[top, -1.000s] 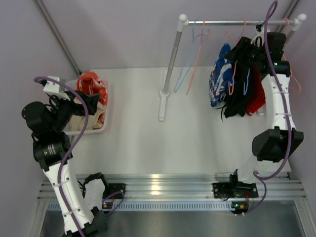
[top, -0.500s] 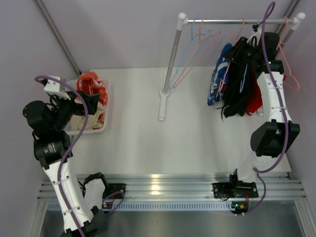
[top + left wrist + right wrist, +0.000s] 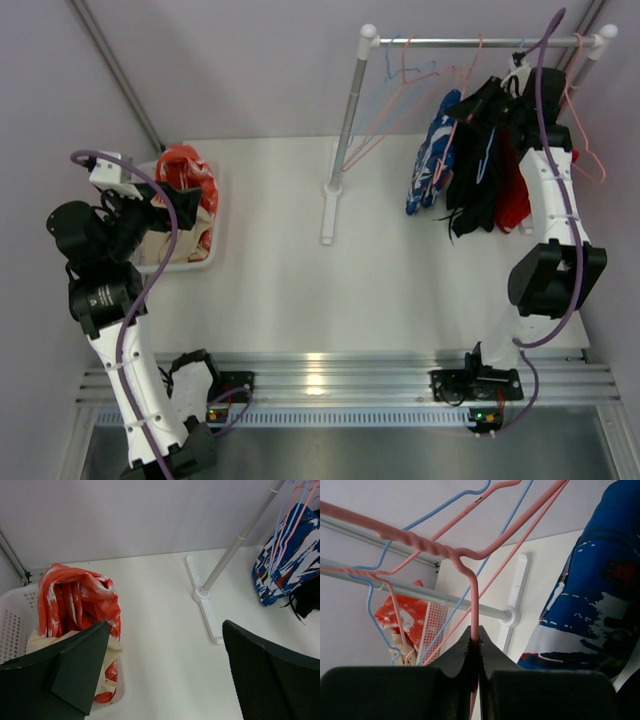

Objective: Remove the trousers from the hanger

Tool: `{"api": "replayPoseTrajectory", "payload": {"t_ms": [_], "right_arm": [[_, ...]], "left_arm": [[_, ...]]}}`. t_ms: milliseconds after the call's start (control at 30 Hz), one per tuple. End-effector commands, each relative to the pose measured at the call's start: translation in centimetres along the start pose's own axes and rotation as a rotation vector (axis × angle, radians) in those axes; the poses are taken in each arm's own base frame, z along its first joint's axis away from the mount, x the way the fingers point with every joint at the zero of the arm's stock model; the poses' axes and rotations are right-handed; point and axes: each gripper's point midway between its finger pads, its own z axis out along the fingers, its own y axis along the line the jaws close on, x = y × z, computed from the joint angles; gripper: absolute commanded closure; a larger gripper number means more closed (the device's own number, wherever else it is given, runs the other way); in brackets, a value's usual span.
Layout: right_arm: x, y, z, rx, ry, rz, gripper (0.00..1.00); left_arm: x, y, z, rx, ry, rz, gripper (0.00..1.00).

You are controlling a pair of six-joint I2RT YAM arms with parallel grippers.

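Blue-and-white trousers (image 3: pixel 430 165), black trousers (image 3: pixel 475 165) and red trousers (image 3: pixel 515 205) hang on hangers from the rail (image 3: pixel 450 43) at the back right. My right gripper (image 3: pixel 520 78) is up at the rail. In the right wrist view it (image 3: pixel 475 637) is shut on the wire of a pink hanger (image 3: pixel 474 600), with the blue trousers (image 3: pixel 590 595) to its right. Orange-red trousers (image 3: pixel 185 175) lie on beige trousers (image 3: pixel 112 652) in the white basket (image 3: pixel 215 255). My left gripper (image 3: pixel 165 670) is open and empty over the basket's right edge.
The rack's grey post (image 3: pixel 345 120) stands on a white foot (image 3: pixel 328 210) at the table's middle back. Empty pink and blue hangers (image 3: pixel 400 90) hang slanted left of the trousers. Walls stand close on both sides.
My right gripper has pulled the pink hanger up and to the left. The blue trousers and the empty hangers have swung left. The left arm has barely moved.
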Motion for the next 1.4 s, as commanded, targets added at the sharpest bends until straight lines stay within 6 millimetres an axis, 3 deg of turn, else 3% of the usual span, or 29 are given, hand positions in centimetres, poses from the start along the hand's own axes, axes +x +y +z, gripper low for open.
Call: {"api": "replayPoseTrajectory", "payload": {"t_ms": [0,133,267,633,1033,1133,1367], "right_arm": [[-5.4,8.3,-4.2,-0.252,-0.178,-0.123,1.00],[-7.1,10.5,-6.5,-0.329,-0.224,-0.118,1.00],[-7.5,12.7,-8.7,-0.388,-0.237,-0.111,1.00],[-4.4,17.1,-14.7,-0.497,-0.182,-0.124,1.00],[3.7,17.5,-18.6,-0.535,-0.007,-0.088,1.00],[6.5,18.2,-20.4,-0.568,0.045,-0.129,1.00],[13.5,21.3,-26.9,-0.670,0.183,-0.284,1.00]], "left_arm": [[-1.1,-0.3,0.1,0.018,-0.040,0.018,0.01],[-1.4,-0.5,-0.1,0.018,-0.051,0.027,0.01],[-1.6,-0.6,-0.3,0.014,-0.059,0.035,0.01],[-2.8,-0.9,-0.8,0.002,-0.100,0.050,0.01],[-2.9,-1.1,-1.4,-0.004,-0.097,0.081,0.01],[-2.7,-1.5,-1.8,0.003,-0.095,0.102,0.01],[-1.7,-2.0,-2.7,0.000,-0.076,0.106,0.01]]}}
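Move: My right fingers are already shut on the neck of the pink hanger. The blue-and-white trousers hang nearly straight below that hand, about 22 cm down, and the rod runs some 10 cm above and 6 cm ahead. The black trousers hang about 12 cm to its right, 3 cm back and 22 cm down; the empty hangers are roughly 16 cm to its left, level in reach and height. From my open left hand the blue-and-white trousers lie about 65 cm right, 24 cm ahead and 25 cm lower. With my right grip kept shut on the hanger neck, I first lift about 8 cm to unhook it from the rod. Still rising a little, I draw it back, nearly 30 cm in all and slightly left, away from the rod over the open table, while the hand swings some 30 degrees counter-clockwise and rolls its left side up. My left hand, still open, eases back and up a couple of centimetres. ##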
